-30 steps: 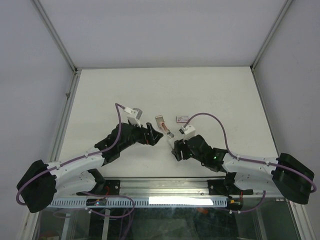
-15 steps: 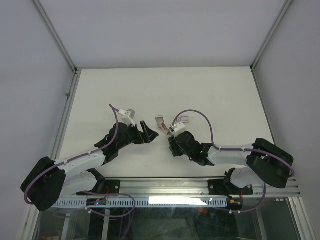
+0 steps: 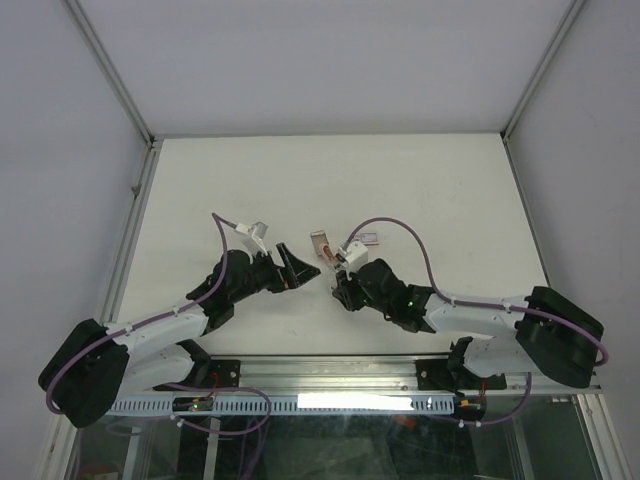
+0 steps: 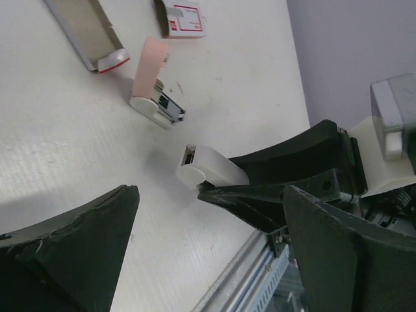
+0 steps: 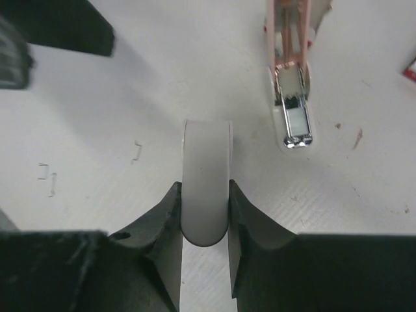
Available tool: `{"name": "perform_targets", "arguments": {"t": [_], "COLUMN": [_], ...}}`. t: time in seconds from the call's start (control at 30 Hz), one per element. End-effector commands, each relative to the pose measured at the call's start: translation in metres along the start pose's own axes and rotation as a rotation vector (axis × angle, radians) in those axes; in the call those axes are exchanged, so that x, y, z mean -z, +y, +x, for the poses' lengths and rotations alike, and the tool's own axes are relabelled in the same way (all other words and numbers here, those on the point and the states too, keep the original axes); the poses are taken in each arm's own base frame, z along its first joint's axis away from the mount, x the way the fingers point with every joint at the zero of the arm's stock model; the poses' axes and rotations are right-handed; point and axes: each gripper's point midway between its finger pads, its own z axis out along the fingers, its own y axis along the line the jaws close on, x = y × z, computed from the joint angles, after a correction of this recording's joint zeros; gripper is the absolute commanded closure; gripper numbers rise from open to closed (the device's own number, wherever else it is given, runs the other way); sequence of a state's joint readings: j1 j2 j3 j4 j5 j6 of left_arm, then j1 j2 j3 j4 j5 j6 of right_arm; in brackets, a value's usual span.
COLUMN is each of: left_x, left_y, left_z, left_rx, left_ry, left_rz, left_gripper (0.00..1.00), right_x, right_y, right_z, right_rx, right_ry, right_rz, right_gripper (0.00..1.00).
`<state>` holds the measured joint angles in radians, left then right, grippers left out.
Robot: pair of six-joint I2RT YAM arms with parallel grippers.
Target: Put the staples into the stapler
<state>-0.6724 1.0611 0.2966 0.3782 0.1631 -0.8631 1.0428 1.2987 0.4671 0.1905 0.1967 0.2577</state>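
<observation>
The stapler lies apart in two pieces. My right gripper is shut on its white half, the fingers pressing both long sides, low over the table. The pink half, with its shiny metal channel, lies just beyond, slightly to the left. The staples' red-and-white box sits further back, with its pinkish-grey tray pulled out beside it. My left gripper stands wide open and empty, facing the white half from the left. In the top view the left gripper and right gripper nearly meet.
A few loose staples lie on the white table left of the held piece. The table's metal front rail runs close below both grippers. The enclosure's walls surround the table.
My right gripper moved left and forward and closed its fingers on the white half. The left gripper turned slightly and stayed open.
</observation>
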Motion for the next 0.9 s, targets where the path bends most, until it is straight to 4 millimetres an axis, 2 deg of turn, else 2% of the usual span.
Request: {"name": "perform_targets", "arguments": {"t": [0.0, 0.13, 0.3, 0.63, 0.73, 0.87], "left_x": [0.005, 0.004, 0.005, -0.002, -0.004, -0.006], "left_y": [-0.039, -0.051, -0.062, -0.061, -0.061, -0.049], "left_z": [-0.001, 0.001, 0.003, 0.021, 0.025, 0.032], "left_rx": [0.103, 0.134, 0.168, 0.193, 0.197, 0.214], "left_ry": [0.027, 0.058, 0.089, 0.143, 0.158, 0.168], "left_rz": [0.178, 0.229, 0.287, 0.269, 0.258, 0.216], "left_gripper": [0.03, 0.07, 0.18, 0.4, 0.4, 0.33], "right_x": [0.02, 0.03, 0.037, 0.04, 0.04, 0.043], "right_y": [0.032, 0.046, 0.055, 0.059, 0.058, 0.06], "right_z": [-0.049, -0.06, -0.069, -0.079, -0.079, -0.082], "right_rx": [0.048, 0.081, 0.102, 0.116, 0.12, 0.12], "right_ry": [-0.179, -0.237, -0.281, -0.33, -0.333, -0.345], "right_rz": [-0.164, -0.236, -0.269, -0.267, -0.256, -0.265], "right_gripper": [0.95, 0.96, 0.96, 0.96, 0.96, 0.96]}}
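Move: The white stapler is already pinched in my right fingers, its middle about 5 cm back, 7 cm right and 5 cm below my wide-open left hand. My left fingers stand some 6 cm ahead, 8 cm left and 5 cm above my right hand. The open pink stapler lies about 1 cm ahead, 7 cm right and 8 cm below my left hand. The open box is about 4 cm ahead of that hand, 4 cm right and 8 cm down. I raise the white stapler about 5 cm in my right hand, bringing it left and a little back towards my left fingers and turning it counter-clockwise. My left hand comes some 4 cm right and 2 cm back to meet it, rising first, then sinking, rolling its left side down while its fingers close about a third of the way around the stapler's front end. ##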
